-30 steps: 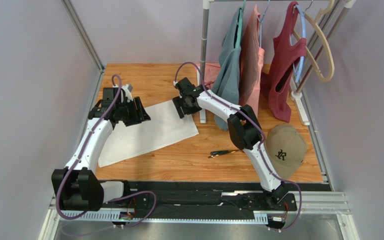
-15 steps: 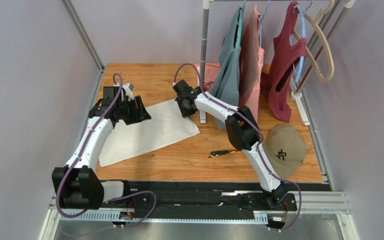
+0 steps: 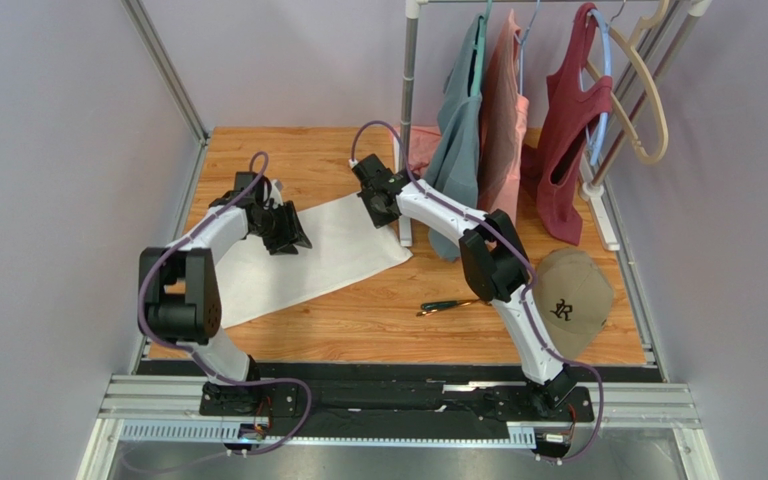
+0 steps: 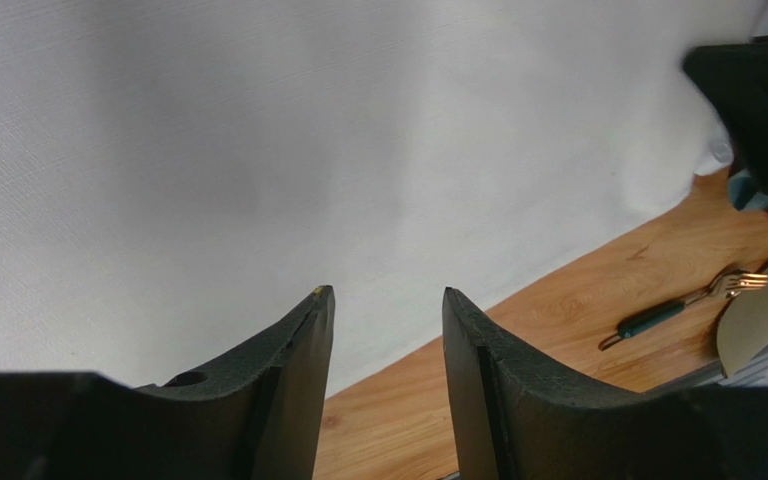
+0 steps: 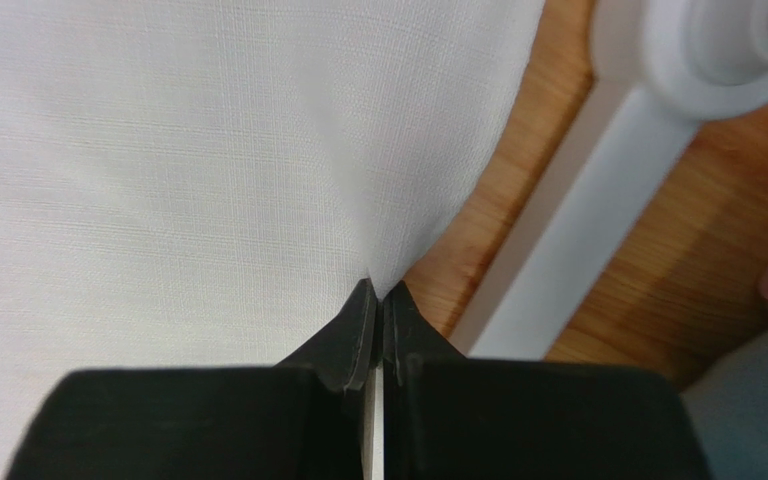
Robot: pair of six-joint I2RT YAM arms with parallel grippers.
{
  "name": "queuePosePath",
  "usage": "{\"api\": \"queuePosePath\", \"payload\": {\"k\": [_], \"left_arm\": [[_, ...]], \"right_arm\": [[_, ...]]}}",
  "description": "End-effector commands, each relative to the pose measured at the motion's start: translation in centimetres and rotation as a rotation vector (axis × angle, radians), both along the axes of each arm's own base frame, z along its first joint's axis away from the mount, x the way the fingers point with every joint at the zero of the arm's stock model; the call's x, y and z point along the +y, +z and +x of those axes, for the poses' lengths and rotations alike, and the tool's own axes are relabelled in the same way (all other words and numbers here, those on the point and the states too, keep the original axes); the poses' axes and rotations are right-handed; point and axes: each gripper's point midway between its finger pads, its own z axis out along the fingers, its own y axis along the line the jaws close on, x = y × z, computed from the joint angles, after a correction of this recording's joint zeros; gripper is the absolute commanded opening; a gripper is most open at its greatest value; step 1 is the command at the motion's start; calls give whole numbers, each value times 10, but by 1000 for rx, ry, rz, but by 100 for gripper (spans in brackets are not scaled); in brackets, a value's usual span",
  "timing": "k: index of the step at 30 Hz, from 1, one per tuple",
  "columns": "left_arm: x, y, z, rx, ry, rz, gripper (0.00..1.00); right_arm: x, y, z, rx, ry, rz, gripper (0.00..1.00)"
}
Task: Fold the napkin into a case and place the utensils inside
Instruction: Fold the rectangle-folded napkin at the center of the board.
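Observation:
The white napkin point(image 3: 308, 258) lies flat on the wooden table. My right gripper point(image 3: 379, 213) is shut on the napkin's far right corner, and the right wrist view shows the cloth point(image 5: 158, 150) pinched between the closed tips point(image 5: 379, 290). My left gripper point(image 3: 293, 236) hovers over the napkin's middle. Its jaws point(image 4: 386, 292) stand open with nothing between them, above the cloth point(image 4: 308, 150). The utensils point(image 3: 448, 305) lie on the bare wood right of the napkin. The left wrist view shows a dark handle and a gold fork head point(image 4: 673, 310).
A clothes rack pole point(image 3: 407, 120) stands just right of my right gripper, its white foot point(image 5: 598, 230) beside the pinched corner. Shirts point(image 3: 503, 120) hang on the rack. A tan cap point(image 3: 570, 298) lies at the right, and a pink cloth point(image 3: 423, 150) at the back.
My right gripper has closed on the napkin's corner and drawn it slightly right. The left arm's elbow has swung back and its gripper has shifted a little right, jaws narrowing slightly.

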Motion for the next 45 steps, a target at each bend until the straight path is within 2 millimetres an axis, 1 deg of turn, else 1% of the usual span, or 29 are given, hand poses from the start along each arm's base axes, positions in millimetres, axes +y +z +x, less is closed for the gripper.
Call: {"api": "queuePosePath", "payload": {"k": [1,3,4,5,6,8,9,10,11,14,15,16,18,19,20,21,22,23,25,26,27,29,30,33,36,37,40,44,45], "left_arm": [[-14,-21,41,32,31,-70,51],[-25,-23,55,38,30,-88,50],[-28,-37,58,72,35,-80,50],[-35,-40,62,89,39,-93,50],[-42,-32,73,73,30,-101,50],[-65,-36,78,90,3,-119,50],[-75,-28,89,70,-8,-139,50],[-90,-34,87,98,-38,-166,50],[-97,-34,88,108,-38,-179,50],[-105,-29,94,83,-35,-211,50],[-105,-29,90,89,-37,-216,50],[-103,-17,89,59,-53,-205,50],[-90,-9,80,56,-53,-147,51],[-81,9,77,5,-68,-121,53],[-68,16,76,-10,-50,-105,54],[-56,15,65,8,-36,-101,54],[-47,32,61,-31,-34,-108,54],[-22,35,59,-25,11,-119,54],[-1,40,46,-37,17,-121,54],[12,35,38,-10,36,-100,54],[32,30,37,1,72,-61,54],[41,13,27,63,49,-33,54],[38,0,24,105,30,-44,52],[28,-22,22,141,24,-67,51],[2,-40,23,174,9,-100,51],[-7,-43,23,193,12,-113,51],[-25,-37,31,160,24,-115,51],[-67,-35,39,161,-25,-229,51],[-73,-41,38,184,-30,-235,51]], "right_arm": [[-15,83,27,-161,32,52,0],[-20,98,31,-195,39,56,0],[-22,104,31,-204,37,58,0],[-25,111,33,-215,34,65,0],[-27,117,33,-221,31,66,0],[-34,123,35,-231,20,67,0],[-36,132,35,-245,17,78,0],[-37,137,35,-253,14,85,0],[-38,142,36,-260,15,98,0],[-27,152,35,-257,44,155,0],[-25,153,33,-249,41,174,0],[-21,154,32,-242,46,192,0],[-15,154,30,-231,40,216,0],[-13,156,31,-230,43,228,0],[-11,155,30,-227,42,230,0],[-9,156,30,-228,40,231,0],[-7,154,29,-220,38,234,0],[-3,159,29,-227,40,244,0],[5,160,25,-217,33,264,0],[11,164,24,-220,31,277,0],[16,166,22,-218,27,292,0],[30,168,17,-204,14,329,0],[36,169,15,-200,15,340,0],[46,172,12,-201,8,362,0],[49,181,9,-201,8,389,0],[48,182,8,-202,8,393,0],[48,191,5,-210,14,411,0],[40,196,7,-219,-2,425,0],[38,196,7,-217,-2,424,0]]}}
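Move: The napkin's middle lies about 6 cm under the left gripper, some 3 cm to its right and 1 cm back. The napkin's right edge, pinched by the right gripper, is about 17 cm right of the left gripper, 6 cm farther out and 5 cm lower. From the right gripper the napkin's middle is roughly 15 cm left and 8 cm back; the white rack leg is 5 cm right and 7 cm ahead; the utensils are some 15 cm right and 17 cm back. Keep the right pinch and raise the napkin's edge about 15 cm, first slightly forward and right, then swinging left over the napkin while rolling the hand's left side up some 20 degrees. Bring the half-open left gripper down onto the napkin, sweep it low forward-right towards the held edge, lift it back leftwards, then lower it again, moving back and finishing rightwards. ##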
